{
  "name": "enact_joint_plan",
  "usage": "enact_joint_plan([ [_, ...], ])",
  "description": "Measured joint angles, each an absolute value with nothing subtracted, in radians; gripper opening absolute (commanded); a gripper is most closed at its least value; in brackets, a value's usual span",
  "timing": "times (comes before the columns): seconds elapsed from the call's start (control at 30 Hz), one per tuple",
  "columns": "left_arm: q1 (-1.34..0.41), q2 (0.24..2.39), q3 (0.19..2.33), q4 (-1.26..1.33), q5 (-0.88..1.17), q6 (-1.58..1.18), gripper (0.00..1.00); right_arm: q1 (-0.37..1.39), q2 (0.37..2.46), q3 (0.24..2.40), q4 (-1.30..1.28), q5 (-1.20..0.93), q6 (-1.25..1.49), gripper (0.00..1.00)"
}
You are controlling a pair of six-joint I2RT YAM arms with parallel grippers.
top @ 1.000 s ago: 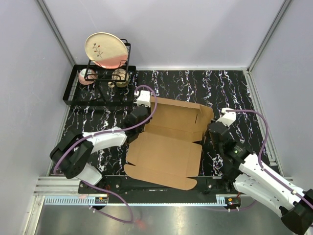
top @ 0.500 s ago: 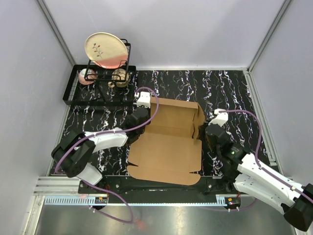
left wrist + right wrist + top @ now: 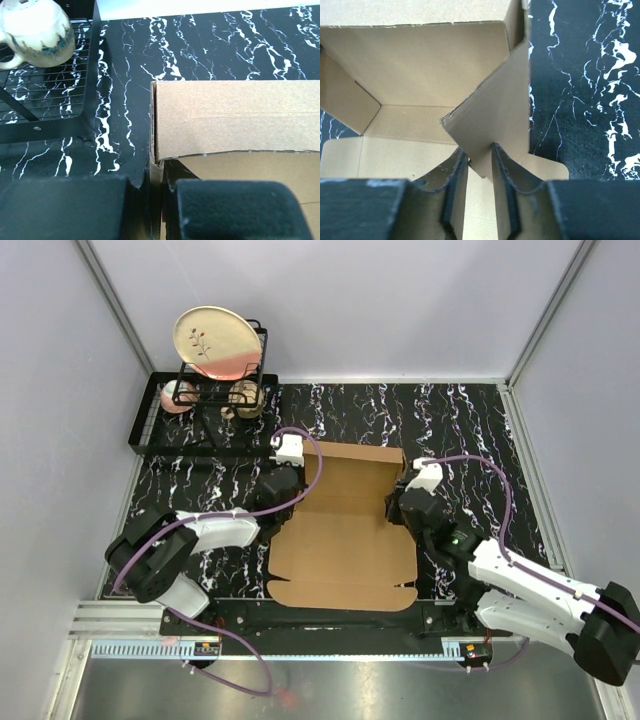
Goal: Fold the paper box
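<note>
The paper box (image 3: 340,540) lies in the middle of the table as brown cardboard, its back and side walls partly raised. My left gripper (image 3: 283,496) is at the box's back left corner, shut on the upright left wall. In the left wrist view that wall's edge runs between the pads of my left gripper (image 3: 156,177), with the back wall of the paper box (image 3: 235,117) ahead. My right gripper (image 3: 401,508) is at the right side. In the right wrist view my right gripper (image 3: 479,150) stands open, slightly parted around the corner of a slanting flap (image 3: 495,115).
A black dish rack (image 3: 160,435) stands at the back left with a cream plate (image 3: 215,340), a mug (image 3: 245,395) and a pink bowl (image 3: 178,395). The mug (image 3: 32,30) and rack (image 3: 50,100) show left of the box. White walls enclose the table.
The box's right side has swung up and inward, so the box looks narrower. My right gripper has moved left with the flap and its jaws have parted. The left gripper has kept its grip.
</note>
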State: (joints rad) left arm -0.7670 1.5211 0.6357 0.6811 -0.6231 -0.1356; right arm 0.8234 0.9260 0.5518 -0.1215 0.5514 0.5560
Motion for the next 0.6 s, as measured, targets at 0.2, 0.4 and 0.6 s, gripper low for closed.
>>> enact_joint_plan([
  [0.2, -0.783, 1.521, 0.582, 0.796, -0.584, -0.128, 0.0, 0.829, 0.904, 0.552, -0.157, 0.532, 0.535, 0.52],
  [0.4, -0.785, 1.521, 0.567, 0.864, -0.568, -0.11, 0.0, 0.83, 0.795, 0.572, -0.242, 0.542, 0.489, 0.61],
  [0.6, -0.785, 1.521, 0.567, 0.875, -0.565, -0.101, 0.0, 0.83, 0.628, 0.63, -0.313, 0.587, 0.426, 0.63],
])
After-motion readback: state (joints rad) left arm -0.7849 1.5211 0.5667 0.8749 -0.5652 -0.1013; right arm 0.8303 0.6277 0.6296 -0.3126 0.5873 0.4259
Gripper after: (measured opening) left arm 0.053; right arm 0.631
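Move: The box's right end flap has its lower corner between the right hand's slightly parted fingers; its middle lies about 4 cm ahead, 1 cm to the right and 1 cm above that hand. The rear top panel is some 10 cm ahead and 9 cm left of the right hand, 2 cm higher. The left rear corner, held in the left hand, is about 8 cm ahead and 19 cm left of the right hand. From the left hand, the flap lies roughly 20 cm right and 3 cm back. The right end flap comes free as the right fingers open much wider; after barely sinking, the right hand lifts about 7 cm, speeding up, while drawing off some 4 cm to the right and a little back, finally tipping its fingers up about 10 degrees. The left hand keeps its pinch on the box's left rear corner, easing 1 to 1.5 cm right and up and a little back, and turning slightly clockwise. ##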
